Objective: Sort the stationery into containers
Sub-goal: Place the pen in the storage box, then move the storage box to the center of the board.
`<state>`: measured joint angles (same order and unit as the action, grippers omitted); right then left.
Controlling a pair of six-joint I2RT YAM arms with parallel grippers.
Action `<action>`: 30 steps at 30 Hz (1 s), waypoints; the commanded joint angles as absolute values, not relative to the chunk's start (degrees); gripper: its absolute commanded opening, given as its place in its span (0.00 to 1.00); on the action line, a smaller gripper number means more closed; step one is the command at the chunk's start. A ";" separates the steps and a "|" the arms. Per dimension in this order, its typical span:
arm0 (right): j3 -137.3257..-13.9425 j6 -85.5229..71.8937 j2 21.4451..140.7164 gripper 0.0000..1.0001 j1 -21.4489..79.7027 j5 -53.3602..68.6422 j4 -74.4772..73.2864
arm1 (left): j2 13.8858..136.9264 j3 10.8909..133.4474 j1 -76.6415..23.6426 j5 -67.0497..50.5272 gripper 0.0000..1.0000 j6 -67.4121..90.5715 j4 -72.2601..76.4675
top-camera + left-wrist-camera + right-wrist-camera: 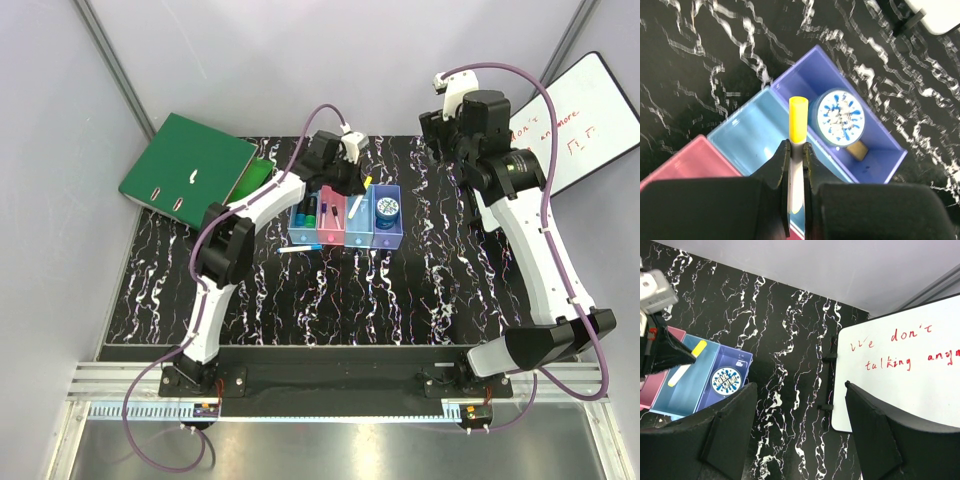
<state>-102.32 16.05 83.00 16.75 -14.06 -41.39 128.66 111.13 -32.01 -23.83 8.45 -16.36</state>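
Note:
The containers (345, 238) are a joined row of light blue, pink, light blue and purple bins in the table's middle. In the purple bin (790, 76) lies a round blue patterned tin (840, 117) (388, 209). My left gripper (797, 150) (352, 186) is shut on a white marker with a yellow cap (797, 120). It hangs tilted over the second light blue bin (747, 135). Green and blue pens (306, 212) lie in the leftmost bin. A blue-and-white pen (300, 248) lies on the table in front of the row. My right gripper (800, 385) (440, 130) hangs open and empty, to the right of the bins.
A large green ring binder (185, 165) lies at the back left, partly off the table's edge. A whiteboard with red writing (900, 365) (580, 120) leans at the back right. The left arm reaches across the table's left half toward the bins.

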 commanded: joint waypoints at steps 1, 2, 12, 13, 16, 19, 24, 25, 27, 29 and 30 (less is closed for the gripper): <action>-105.12 15.03 82.27 0.79 16.35 -13.80 -38.94 | 128.58 108.81 -31.64 -22.24 0.05 7.74 -14.41; -105.29 15.03 82.27 0.79 16.35 -13.80 -38.94 | 128.41 107.76 -31.73 -22.15 0.05 7.56 -14.41; -105.12 15.03 81.74 0.79 16.26 -13.54 -38.94 | 128.32 105.82 -31.73 -22.59 0.40 7.91 -14.77; -105.12 15.03 81.74 0.80 16.35 -13.62 -38.94 | 128.23 105.82 -31.73 -22.67 0.52 7.91 -14.77; -105.21 14.85 81.74 0.80 16.35 -13.62 -38.94 | 128.14 106.87 -31.73 -23.81 0.57 8.17 -14.85; -105.03 14.77 81.56 0.80 16.26 -13.36 -38.94 | 127.53 108.27 -31.73 -24.43 0.57 8.44 -14.68; -104.94 15.12 81.12 0.80 16.35 -13.27 -38.94 | 121.83 109.34 -31.73 -26.36 0.56 3.97 -15.20; -105.03 15.20 81.04 0.80 16.26 -13.27 -39.02 | 120.34 108.55 -31.73 -26.54 0.56 -0.57 -15.81; -105.56 15.55 81.04 0.80 16.35 -13.01 -38.94 | 114.81 106.71 -31.64 -26.72 0.56 -6.91 -18.53; -106.17 15.56 81.04 0.80 16.35 -12.66 -38.94 | 108.24 101.45 -31.64 -25.76 0.56 -15.97 -21.34; -106.35 15.56 81.04 0.80 16.35 -12.48 -38.94 | 106.11 99.42 -31.55 -25.23 0.56 -18.87 -22.92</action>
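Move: The left gripper still holds the pen just above the storage box. The light-blue compartment between pink and purple has its middle about 3 cm back and 6 cm below, neither left nor right. Pink compartment: 7 cm left, 3 cm back; blue jar: 7 cm right, 3 cm back. The loose blue pen lies roughly 10 cm back and 14 cm left. For the right hand the light-blue compartment is some 21 cm left, 3 cm ahead, 31 cm below. Lower the left gripper about 4 cm into the light-blue compartment, easing slightly back and left, with the pen still pinched. Stop there, open the fingers to a bit over half and let go of the pen, then lift the empty gripper straight out by nearly 5 cm, tipping the fingers up roughly 10 degrees and drifting back and left. ##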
